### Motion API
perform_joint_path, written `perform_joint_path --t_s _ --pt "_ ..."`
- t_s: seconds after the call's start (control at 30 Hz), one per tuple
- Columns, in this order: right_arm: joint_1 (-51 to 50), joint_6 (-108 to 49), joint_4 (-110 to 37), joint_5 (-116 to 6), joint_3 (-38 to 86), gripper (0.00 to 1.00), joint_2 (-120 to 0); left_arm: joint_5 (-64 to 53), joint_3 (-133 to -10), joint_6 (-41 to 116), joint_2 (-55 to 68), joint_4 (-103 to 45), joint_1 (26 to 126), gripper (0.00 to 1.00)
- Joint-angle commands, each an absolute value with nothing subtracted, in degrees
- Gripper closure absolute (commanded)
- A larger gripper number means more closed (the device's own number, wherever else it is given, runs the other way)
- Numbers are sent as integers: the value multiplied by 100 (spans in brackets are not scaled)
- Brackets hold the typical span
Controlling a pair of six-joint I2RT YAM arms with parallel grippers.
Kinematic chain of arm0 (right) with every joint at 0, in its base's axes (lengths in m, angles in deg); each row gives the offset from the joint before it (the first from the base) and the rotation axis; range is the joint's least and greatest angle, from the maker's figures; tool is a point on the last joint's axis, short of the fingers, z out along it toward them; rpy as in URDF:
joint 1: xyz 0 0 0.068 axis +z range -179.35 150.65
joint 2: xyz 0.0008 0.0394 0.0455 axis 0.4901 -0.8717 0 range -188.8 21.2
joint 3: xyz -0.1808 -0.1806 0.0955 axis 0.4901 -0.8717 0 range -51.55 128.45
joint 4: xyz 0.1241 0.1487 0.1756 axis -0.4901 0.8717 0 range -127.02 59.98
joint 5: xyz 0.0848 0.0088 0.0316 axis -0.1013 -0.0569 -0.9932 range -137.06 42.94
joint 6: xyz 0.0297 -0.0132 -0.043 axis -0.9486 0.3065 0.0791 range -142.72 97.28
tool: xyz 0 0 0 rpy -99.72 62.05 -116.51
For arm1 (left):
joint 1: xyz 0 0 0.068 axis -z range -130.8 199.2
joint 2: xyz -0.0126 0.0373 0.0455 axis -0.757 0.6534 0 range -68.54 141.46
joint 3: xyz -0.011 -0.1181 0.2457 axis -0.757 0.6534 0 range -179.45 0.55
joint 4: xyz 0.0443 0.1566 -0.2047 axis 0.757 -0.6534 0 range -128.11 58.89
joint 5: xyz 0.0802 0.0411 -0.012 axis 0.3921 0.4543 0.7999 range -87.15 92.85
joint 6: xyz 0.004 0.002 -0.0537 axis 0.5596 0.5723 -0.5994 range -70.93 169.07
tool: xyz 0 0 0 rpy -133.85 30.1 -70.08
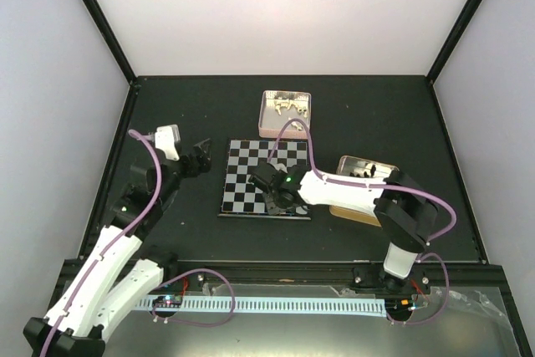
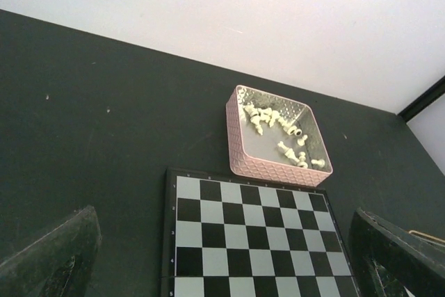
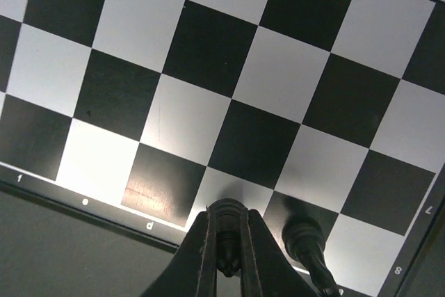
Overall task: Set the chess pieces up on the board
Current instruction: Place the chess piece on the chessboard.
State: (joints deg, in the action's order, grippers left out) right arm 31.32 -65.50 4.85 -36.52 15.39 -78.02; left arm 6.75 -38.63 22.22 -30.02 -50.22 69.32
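The board [image 1: 251, 181] lies flat in the middle of the table, also seen as black and pale checks [image 2: 250, 234] [image 3: 208, 74]. My right gripper [image 3: 228, 231] is shut on a black chess piece [image 3: 228, 222], held just above a pale square at the board's near edge. Another black piece [image 3: 306, 238] stands on the dark square right beside it. In the top view the right gripper [image 1: 276, 194] hovers over the board's near right part. My left gripper [image 1: 199, 159] stands open left of the board with nothing between its fingers [image 2: 49, 255].
A pink tin [image 2: 240, 145] with several cream-white pieces [image 2: 278, 130] sits just beyond the board's far edge [image 1: 266, 123]. A second tin [image 1: 351, 163] stands right of the board, partly behind the right arm. Table borders run along the back and sides.
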Motion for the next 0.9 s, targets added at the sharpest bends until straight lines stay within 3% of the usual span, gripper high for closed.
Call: perform_joint_path --t_s 0.0,0.3,0.67,0.87 --pt "3155 -6631 734 -3448 1826 99 -7993 772 -3972 2115 -3139 -5061 6796 1" --pt "3156 -6612 703 -3642 1771 98 -8163 591 -3891 2095 -3171 -5025 6658 1" --pt "3155 -6606 602 -3635 1833 71 -8002 500 -3882 2099 -3111 -5046 6610 1" --pt "3156 -6706 642 -3437 1803 69 -7754 485 -3900 2099 -3057 -5048 6590 1"
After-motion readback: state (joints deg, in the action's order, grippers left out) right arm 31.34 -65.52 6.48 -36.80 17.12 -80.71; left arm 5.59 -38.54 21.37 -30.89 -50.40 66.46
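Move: A black chess piece is already gripped just above its square, the light c8 square on the board's near edge. That square lies straight below the right hand point, roughly 3 cm down. A standing black piece is on b8, one square (about 2 cm) to its right and level with it; the black-piece tray is centred some 20 cm right and 4 cm ahead. From the left hand, c8 lies about 17 cm right, 7 cm back and 23 cm down. The black piece is lowered the last centimetre or so by the right hand, nearly straight down onto c8, slowing as it goes. There the hand stays practically in place, fingers pointing steeply down, and then opens them to about a third, so the pads come clear of the piece on both sides. ##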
